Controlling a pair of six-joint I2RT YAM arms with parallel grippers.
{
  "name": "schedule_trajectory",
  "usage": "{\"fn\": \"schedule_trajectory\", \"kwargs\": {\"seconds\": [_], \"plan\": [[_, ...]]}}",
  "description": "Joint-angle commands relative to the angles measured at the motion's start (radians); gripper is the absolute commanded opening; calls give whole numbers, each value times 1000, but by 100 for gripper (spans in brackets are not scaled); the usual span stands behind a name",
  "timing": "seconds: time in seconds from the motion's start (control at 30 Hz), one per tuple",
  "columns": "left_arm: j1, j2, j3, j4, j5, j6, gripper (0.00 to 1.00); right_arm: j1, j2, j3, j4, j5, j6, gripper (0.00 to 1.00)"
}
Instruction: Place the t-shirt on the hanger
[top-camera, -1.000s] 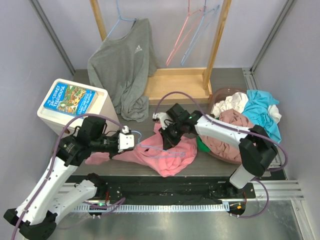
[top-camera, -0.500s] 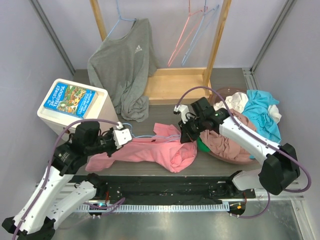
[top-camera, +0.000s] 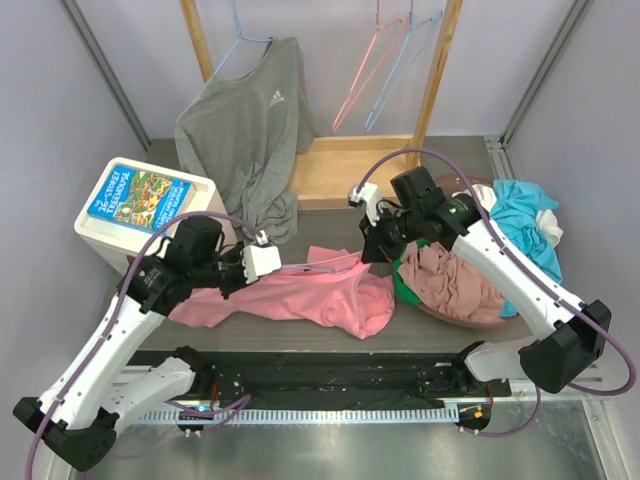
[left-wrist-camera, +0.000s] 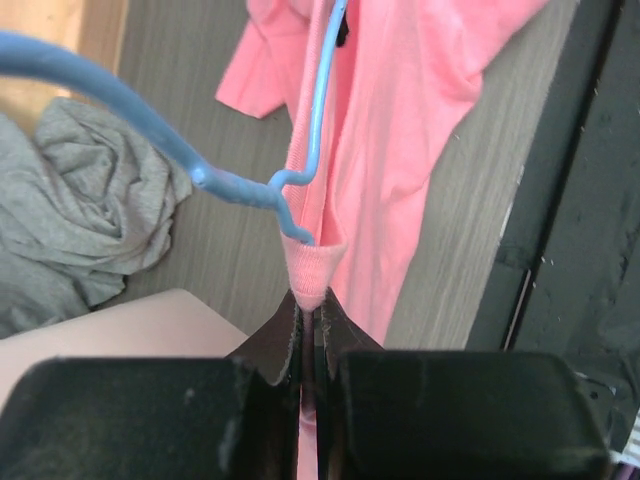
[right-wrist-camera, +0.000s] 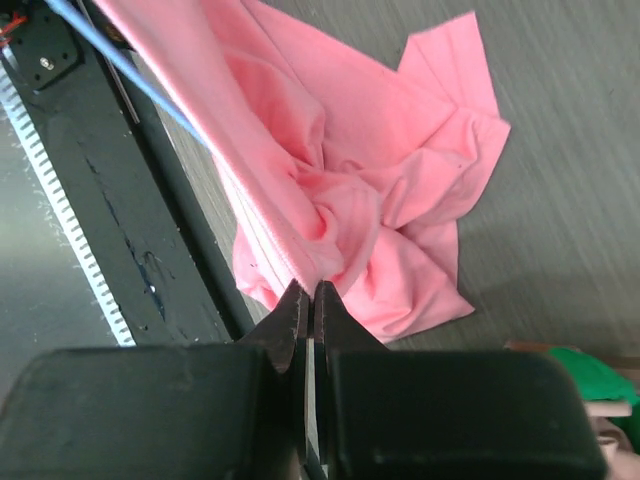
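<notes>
The salmon-pink t-shirt (top-camera: 300, 295) hangs stretched in a band between my two grippers, its right end bunched on the table. My left gripper (top-camera: 262, 262) is shut on a fold of its ribbed edge (left-wrist-camera: 308, 262). The light-blue hanger (left-wrist-camera: 200, 175) runs into that same fold, with its hook curving off to the left, and one of its wires (right-wrist-camera: 130, 75) lies along the cloth. My right gripper (top-camera: 372, 243) is shut on the shirt's other end (right-wrist-camera: 330, 230), above the crumpled part. In the wrist views both jaws (left-wrist-camera: 309, 300) (right-wrist-camera: 311, 290) pinch pink fabric.
A grey long-sleeved top (top-camera: 245, 120) hangs from a wooden rack (top-camera: 350, 165) at the back, with spare pink and blue hangers (top-camera: 385, 70). A white box with a book on it (top-camera: 140, 200) stands on the left. A basket of clothes (top-camera: 480, 260) stands on the right. A black rail (top-camera: 330, 375) runs along the front.
My right gripper has moved right and back with the shirt, and the left has shifted slightly back. The crumpled shirt is now pulled out into a long band between them.
</notes>
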Motion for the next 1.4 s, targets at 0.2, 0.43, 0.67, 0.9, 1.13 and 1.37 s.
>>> {"fn": "schedule_trajectory", "kwargs": {"seconds": [0.2, 0.43, 0.67, 0.9, 1.13, 1.37], "plan": [[-13, 104, 198, 78, 30, -81, 0, 172, 58, 310, -159, 56, -126, 1], [-26, 98, 248, 42, 164, -52, 0, 222, 212, 577, -205, 69, -173, 1], [-31, 73, 247, 159, 181, -182, 0, 314, 303, 756, -236, 54, -135, 1], [-30, -17, 199, 185, 137, -226, 0, 313, 223, 700, -258, 67, -146, 49], [-14, -95, 163, 231, 74, -270, 0, 177, 54, 586, -287, 81, -236, 93], [-14, -71, 175, 250, 87, -257, 0, 143, 10, 557, -373, 22, -331, 90]]}}
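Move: Both grippers hold the T-shirt's bunched upper edge stretched taut, the left one with the hanger by its neck. The hanger's right end lies about 5 cm left of the right gripper and 1 cm back, slightly lower, and about 18 cm right and 4 cm ahead of the left one. From the right gripper, the T-shirt's loose body is 8 cm back, 2 cm left and 17 cm down; the green cloth is 6 cm back, 9 cm right and 18 cm down. Keep the left gripper shut on the T-shirt and hanger, raise it about 11 cm, drifting slightly right, and tilt its fingers some 20 degrees up towards level. With the right gripper, carry the pinched edge up and about 11 cm left over the hanger's right end, turning counter-clockwise, then open wide, let go, and draw back right while still rising. ##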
